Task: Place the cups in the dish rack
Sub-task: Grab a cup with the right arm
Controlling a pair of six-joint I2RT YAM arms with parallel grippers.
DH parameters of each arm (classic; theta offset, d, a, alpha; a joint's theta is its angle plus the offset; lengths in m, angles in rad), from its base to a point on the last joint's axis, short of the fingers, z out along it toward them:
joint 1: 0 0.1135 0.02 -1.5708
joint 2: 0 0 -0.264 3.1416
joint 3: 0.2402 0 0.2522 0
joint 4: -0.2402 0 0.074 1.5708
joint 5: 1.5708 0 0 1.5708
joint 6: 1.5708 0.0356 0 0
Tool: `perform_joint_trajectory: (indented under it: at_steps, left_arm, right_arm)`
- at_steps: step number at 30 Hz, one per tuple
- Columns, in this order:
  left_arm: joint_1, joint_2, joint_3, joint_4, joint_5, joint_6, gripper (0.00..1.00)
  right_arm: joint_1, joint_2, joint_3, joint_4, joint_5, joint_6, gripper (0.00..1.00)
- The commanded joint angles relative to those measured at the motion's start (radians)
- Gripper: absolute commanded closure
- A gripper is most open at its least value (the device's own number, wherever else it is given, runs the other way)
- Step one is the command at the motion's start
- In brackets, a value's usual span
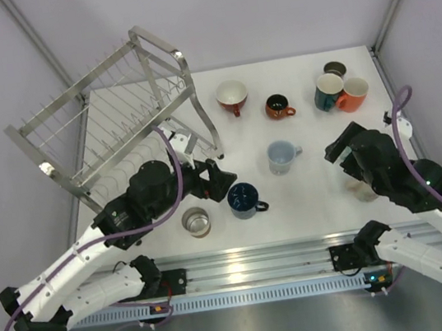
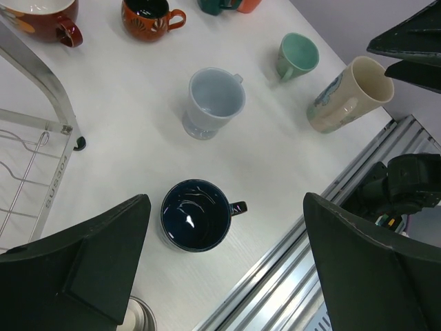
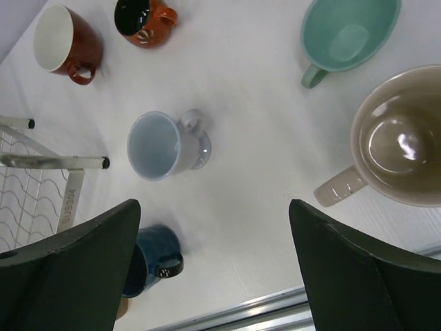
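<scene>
The dish rack [image 1: 114, 115] stands at the back left, with no cup seen in it. My left gripper [image 1: 225, 180] hangs open well above the navy mug [image 2: 196, 215], which sits upright. My right gripper [image 3: 213, 207] is open over bare table, with the tall beige cup [image 3: 400, 145] to its right and the mint cup [image 3: 348, 31] beyond. The pale blue cup [image 1: 282, 156] stands mid-table. Red [image 1: 232, 95], small brown [image 1: 279, 107], teal [image 1: 328, 91] and orange [image 1: 353, 94] cups line the back.
A metal cup [image 1: 196, 222] stands by the front edge beside the left arm. A small dark cup [image 1: 335, 70] sits behind the teal one. The rack's foot [image 2: 77, 143] is close to the left gripper. A metal rail [image 1: 252, 265] runs along the near edge.
</scene>
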Motion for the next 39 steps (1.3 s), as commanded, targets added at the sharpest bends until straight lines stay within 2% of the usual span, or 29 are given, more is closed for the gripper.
perform_joint_trajectory:
  at_steps: [1, 6, 9, 17, 23, 29, 33, 39]
  left_arm:
    - [-0.001, -0.013, -0.008, 0.027, 0.004, -0.003, 0.02]
    - [-0.001, -0.023, -0.012, 0.029, 0.005, -0.011, 0.02]
    - [-0.001, -0.023, -0.017, 0.027, 0.007, -0.011, 0.02]
    - [-0.001, -0.049, -0.029, 0.029, 0.008, -0.002, 0.02]
    - [-0.001, -0.062, -0.023, 0.014, 0.025, -0.002, 0.02]
    - [-0.001, -0.085, -0.038, 0.004, 0.017, -0.003, 0.02]
    - [-0.001, -0.099, -0.049, 0.001, 0.019, -0.005, 0.02]
    - [-0.001, -0.119, -0.066, -0.003, 0.007, -0.005, 0.02]
  right_arm:
    - [-0.011, -0.012, 0.084, -0.135, 0.097, 0.102, 0.11]
    - [-0.011, 0.008, 0.16, -0.308, 0.175, 0.15, 0.19]
    - [-0.011, 0.018, 0.203, -0.449, 0.227, 0.234, 0.23]
    - [-0.014, -0.043, 0.077, -0.434, 0.261, 0.294, 0.26]
    - [-0.025, 0.066, 0.057, -0.449, 0.313, 0.343, 0.26]
    - [-0.183, 0.095, 0.031, -0.433, 0.301, 0.294, 0.27]
    - [-0.323, 0.126, 0.009, -0.351, 0.246, 0.178, 0.29]
    - [-0.523, 0.091, -0.047, -0.266, 0.152, 0.047, 0.35]
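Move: The beige mug lies roughly 13 cm to the right of the right hand, about 2 cm nearer the base and some 13 cm below it. The mint cup stands about 11 cm beyond the beige mug and 2 cm left of it, its middle some 15 cm below the hand; the pale blue cup is about 12 cm left of the hand, 8 cm ahead and 14 cm below. From the left hand, the beige mug is some 44 cm to the right, 1 cm back and 18 cm below. The right hand swings about 13 cm to its right and a few centimetres back towards the beige mug, first rising some 3 cm, then sinking about 8 cm from that height to come in close above the rim. On the way the wrist turns clockwise by roughly 40 degrees and tips farther down with its left side dropping, while the open fingers narrow from nearly full to about two thirds, with no contact on the mug to be seen. ##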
